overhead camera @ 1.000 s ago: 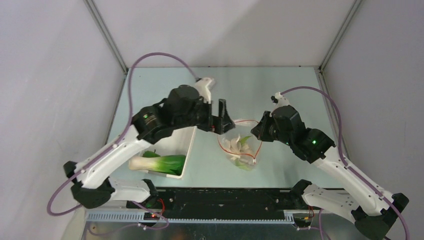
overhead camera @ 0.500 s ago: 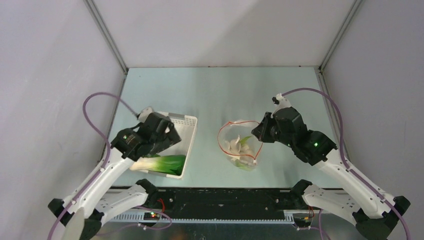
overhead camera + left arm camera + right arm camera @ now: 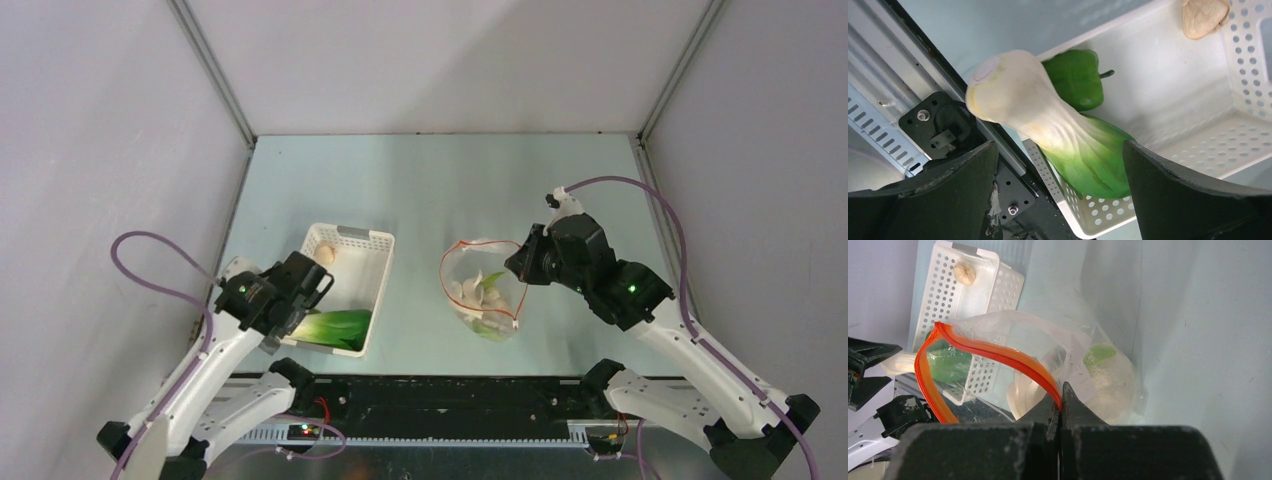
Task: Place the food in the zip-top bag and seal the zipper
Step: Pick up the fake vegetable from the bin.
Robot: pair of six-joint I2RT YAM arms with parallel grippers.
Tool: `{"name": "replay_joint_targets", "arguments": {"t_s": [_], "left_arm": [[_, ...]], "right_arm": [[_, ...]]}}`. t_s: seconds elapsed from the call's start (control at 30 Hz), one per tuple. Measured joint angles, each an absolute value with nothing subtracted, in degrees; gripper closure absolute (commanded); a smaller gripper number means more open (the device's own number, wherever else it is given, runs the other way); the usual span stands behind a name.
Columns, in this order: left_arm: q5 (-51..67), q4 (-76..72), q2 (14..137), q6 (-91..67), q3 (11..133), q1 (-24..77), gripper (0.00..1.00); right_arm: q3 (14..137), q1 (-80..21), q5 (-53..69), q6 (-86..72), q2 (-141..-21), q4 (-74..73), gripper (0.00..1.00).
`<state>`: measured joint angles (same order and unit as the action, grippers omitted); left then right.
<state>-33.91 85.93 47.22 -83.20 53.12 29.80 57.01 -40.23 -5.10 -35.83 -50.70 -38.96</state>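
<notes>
The clear zip-top bag point(image 3: 482, 300) lies mid-table with its mouth held wide, white pieces and a green leaf inside. My right gripper point(image 3: 1060, 402) is shut on its red-orange zipper point(image 3: 1015, 360) at the mouth's right side; the same gripper point(image 3: 516, 268) shows from above. A lumpy white piece point(image 3: 1113, 375) rests in the bag. At the basket's near left corner my left gripper point(image 3: 1058, 150) hangs open over a bok choy point(image 3: 1048, 120), one finger on each side, not touching it. The bok choy point(image 3: 335, 325) leans over the basket's rim.
The white perforated basket point(image 3: 366, 246) also holds a garlic bulb point(image 3: 1204, 17) at its far end and a green pepper-like piece point(image 3: 1075, 75) behind the bok choy. A black rail point(image 3: 450, 400) runs along the table's near edge. Grey walls close in both sides.
My left arm has swung back from beside the bag's mouth to the basket's near left corner, still open. The right gripper and the bag have hardly moved.
</notes>
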Motion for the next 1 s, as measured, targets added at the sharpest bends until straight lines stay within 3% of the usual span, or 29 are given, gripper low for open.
{"name": "replay_joint_targets", "arguments": {"t_s": [0.27, 0.43, 0.5, 1.0], "left_arm": [[-36.1, 88.6, 45.6, -88.4, 50.3, 28.1, 0.01], [-36.1, 86.8, 47.1, -88.5, 47.5, 26.5, 0.20], [-36.2, 85.4, 47.0, -88.5, 47.2, 26.4, 0.23], [-37.3, 80.5, 49.0, -88.4, 43.7, 24.0, 0.27]], "right_arm": [[57.0, -39.6, -4.6, -35.1, -51.2, -39.0, 1.00], [57.0, -39.2, -4.4, -34.8, -51.2, -39.0, 1.00], [57.0, -39.1, -4.4, -34.7, -51.2, -39.1, 1.00], [56.5, -38.8, -4.7, -34.7, -50.0, -39.6, 1.00]]}}
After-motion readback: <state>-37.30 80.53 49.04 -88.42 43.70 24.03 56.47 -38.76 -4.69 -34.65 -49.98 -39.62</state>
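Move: The leek (the fake vegetable) lies in the bin almost right below the left hand, its middle some 8 cm down, about 1 cm back and 2 cm to the right. Its white end sticks out over the bin's rim to the left. The green pepper is about 4 cm ahead, 1 cm left and 10 cm down; the beige bulb about 13 cm ahead, 4 cm right. From the right hand, which keeps hold of the bag, the leek is roughly 41 cm left, 10 cm back and 17 cm lower. The left hand eases back a centimetre or so and leftward, then sinks over the leek's white shank and comes forward again, ending about 4 cm lower and 2 cm farther left after a brief check in the descent. On the way the wrist turns some 10 degrees counter-clockwise and the wide-open fingers narrow to about three quarters of their opening, held on either side of the shank; no touch on the leek can be made out. ##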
